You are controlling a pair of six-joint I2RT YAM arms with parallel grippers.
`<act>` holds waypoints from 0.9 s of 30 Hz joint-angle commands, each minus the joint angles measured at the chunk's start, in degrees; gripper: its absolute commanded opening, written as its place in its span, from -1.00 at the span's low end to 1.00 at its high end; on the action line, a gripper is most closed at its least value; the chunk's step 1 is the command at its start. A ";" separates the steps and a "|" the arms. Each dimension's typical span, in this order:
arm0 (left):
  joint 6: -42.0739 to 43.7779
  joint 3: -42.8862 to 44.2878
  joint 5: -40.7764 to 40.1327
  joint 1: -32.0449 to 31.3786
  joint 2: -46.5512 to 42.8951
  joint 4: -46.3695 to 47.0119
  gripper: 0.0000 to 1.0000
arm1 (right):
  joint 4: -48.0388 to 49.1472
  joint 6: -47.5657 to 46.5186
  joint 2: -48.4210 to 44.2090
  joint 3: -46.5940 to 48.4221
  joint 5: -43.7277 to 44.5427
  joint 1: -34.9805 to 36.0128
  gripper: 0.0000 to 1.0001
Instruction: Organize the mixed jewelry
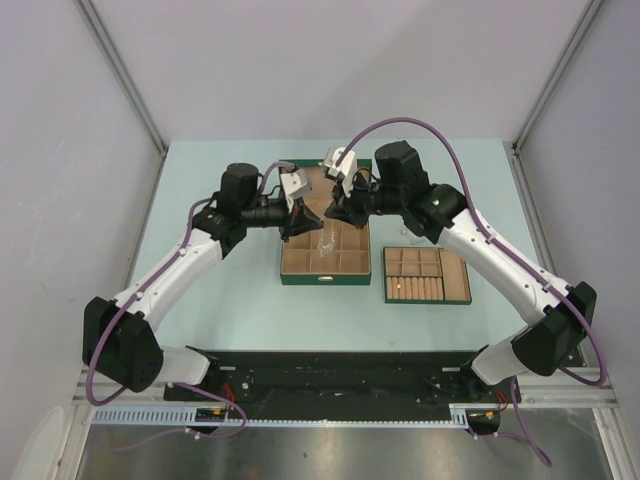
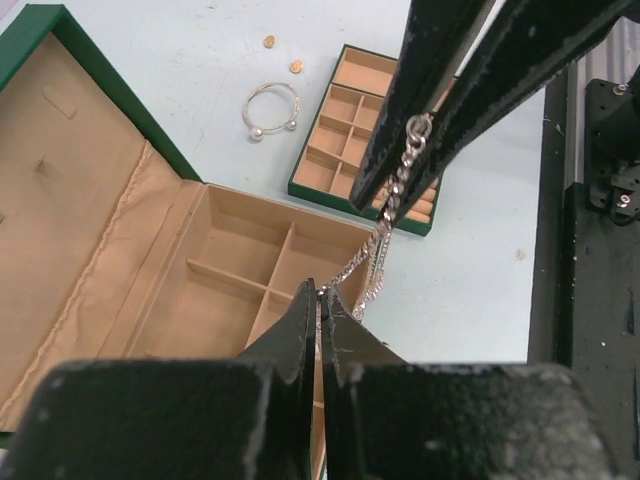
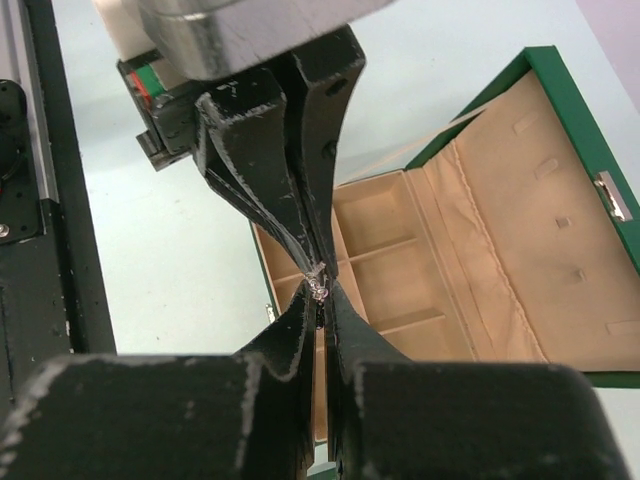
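A fine silvery chain necklace (image 2: 392, 205) is stretched between my two grippers above the open green, tan-lined box (image 2: 225, 300). My left gripper (image 2: 322, 291) is shut on its lower end. My right gripper (image 3: 320, 292) is shut on the other end, and its fingers (image 2: 470, 90) reach into the left wrist view from the top right. A slack loop of chain (image 1: 325, 246) hangs over the box's compartments. In the top view both grippers (image 1: 300, 215) (image 1: 336, 210) meet tip to tip over the box (image 1: 320, 281). A thin silvery bangle (image 2: 270, 108) with two pale beads lies on the table.
The flat green tray (image 1: 456, 272) with tan ring rolls sits right of the box, also in the left wrist view (image 2: 345, 105). Two small gold studs (image 2: 296, 66) lie on the pale table beyond the bangle. The box lid (image 3: 520, 220) stands open at a tilt, its clasp outward.
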 commanded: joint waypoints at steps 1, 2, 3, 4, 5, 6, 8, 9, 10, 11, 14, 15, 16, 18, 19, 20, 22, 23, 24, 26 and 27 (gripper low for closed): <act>-0.08 1.22 -2.63 0.30 -2.04 1.57 -0.99 | 0.08 -1.40 -1.41 0.08 0.87 -0.98 -1.00; -0.16 1.40 -2.81 0.38 -2.04 1.57 -0.99 | -0.01 -1.31 -0.97 0.08 0.96 -1.07 -1.00; -0.17 1.57 -2.98 0.65 -1.69 1.48 -0.99 | -0.01 -1.31 -0.80 0.16 0.96 -1.16 -1.00; -0.17 1.75 -3.25 1.00 -1.52 1.31 -0.99 | 0.08 -1.48 -0.62 0.08 1.05 -1.25 -1.00; 0.01 2.10 -3.25 1.09 -1.43 1.05 -0.99 | 0.25 -1.49 -0.44 0.08 1.14 -1.34 -1.00; 0.01 2.19 -3.42 1.26 -1.08 0.96 -0.99 | 0.43 -1.57 -0.27 0.08 1.57 -1.34 -1.00; -0.17 2.28 -3.77 1.88 -0.99 0.95 -0.99 | 0.69 -1.75 0.00 0.08 2.02 -1.69 -1.00; -0.25 2.19 -3.95 2.05 -0.90 1.22 -0.99 | 0.87 -1.84 0.26 0.08 2.54 -1.86 -1.00; -0.43 2.28 -4.21 2.49 -0.90 1.39 -0.99 | 0.96 -1.84 0.52 0.08 2.81 -2.13 -1.00; -0.52 2.54 -4.30 2.67 -0.90 1.57 -0.99 | 1.22 -1.92 0.61 0.08 2.98 -2.21 -1.00; -0.52 3.33 -4.91 3.02 -0.20 1.66 -0.99 | 1.74 -2.36 1.75 0.16 4.39 -2.30 -1.00; -0.60 3.51 -5.09 3.11 0.24 1.75 -0.99 | 1.92 -2.63 1.93 0.16 5.17 -2.30 -1.00; -0.43 3.60 -5.44 3.28 0.50 1.75 -0.99 | 2.18 -2.80 2.63 0.16 5.70 -2.39 -1.00; -0.60 4.04 -5.88 3.55 1.38 2.27 -0.99 | 2.80 -3.51 3.16 0.08 7.46 -2.57 -1.00; -0.52 4.21 -6.06 3.90 1.65 2.45 -0.99 | 3.15 -3.77 3.94 0.08 8.08 -2.74 -1.00; -0.69 4.73 -6.50 3.99 1.91 2.71 -0.99 | 3.85 -4.21 4.30 0.08 8.69 -3.00 -1.00; -0.69 5.09 -7.02 4.25 3.05 3.06 -0.99 | 4.47 -4.65 5.70 0.43 10.36 -3.18 -1.00; -0.61 5.53 -7.20 4.34 3.40 3.24 -0.99 | 4.99 -4.82 6.23 0.60 10.89 -3.36 -1.00; -0.60 5.79 -7.81 4.34 4.19 3.68 -0.99 | 5.43 -4.91 6.67 0.78 11.68 -3.62 -1.00; -0.52 6.75 -8.43 4.52 5.33 3.77 -0.99 | 6.22 -4.83 8.25 1.48 12.65 -3.88 -1.00; -0.52 7.20 -8.96 4.52 5.86 3.86 -0.99 | 6.49 -4.83 8.78 1.83 12.91 -4.06 -1.00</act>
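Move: Both hands already pinch the chain necklace above the open green box. The middle of its lid, where the small hooks are, lies about 7 cm ahead of the left hand and 12 cm below; from the right hand it is some 5 cm ahead, 1 cm left and 17 cm below. The box compartments are centred about 5 cm back and 1 cm right of the left hand, 19 cm down; the bracelet lies roughly 20 cm right and 4 cm back of the right hand, 28 cm down. Both hands keep their shut pinch on the chain and carry it forward towards the lid, slowly at first and then faster, the left about 5 cm, swinging some 2 cm left and turning about 10 degrees counter-clockwise while staying nearly level. The right goes forward about 6 cm, sinks some 4 cm mostly in the second half and edges 2 cm right, turning clockwise with its fingers dipping further down, so the two grips draw apart. ##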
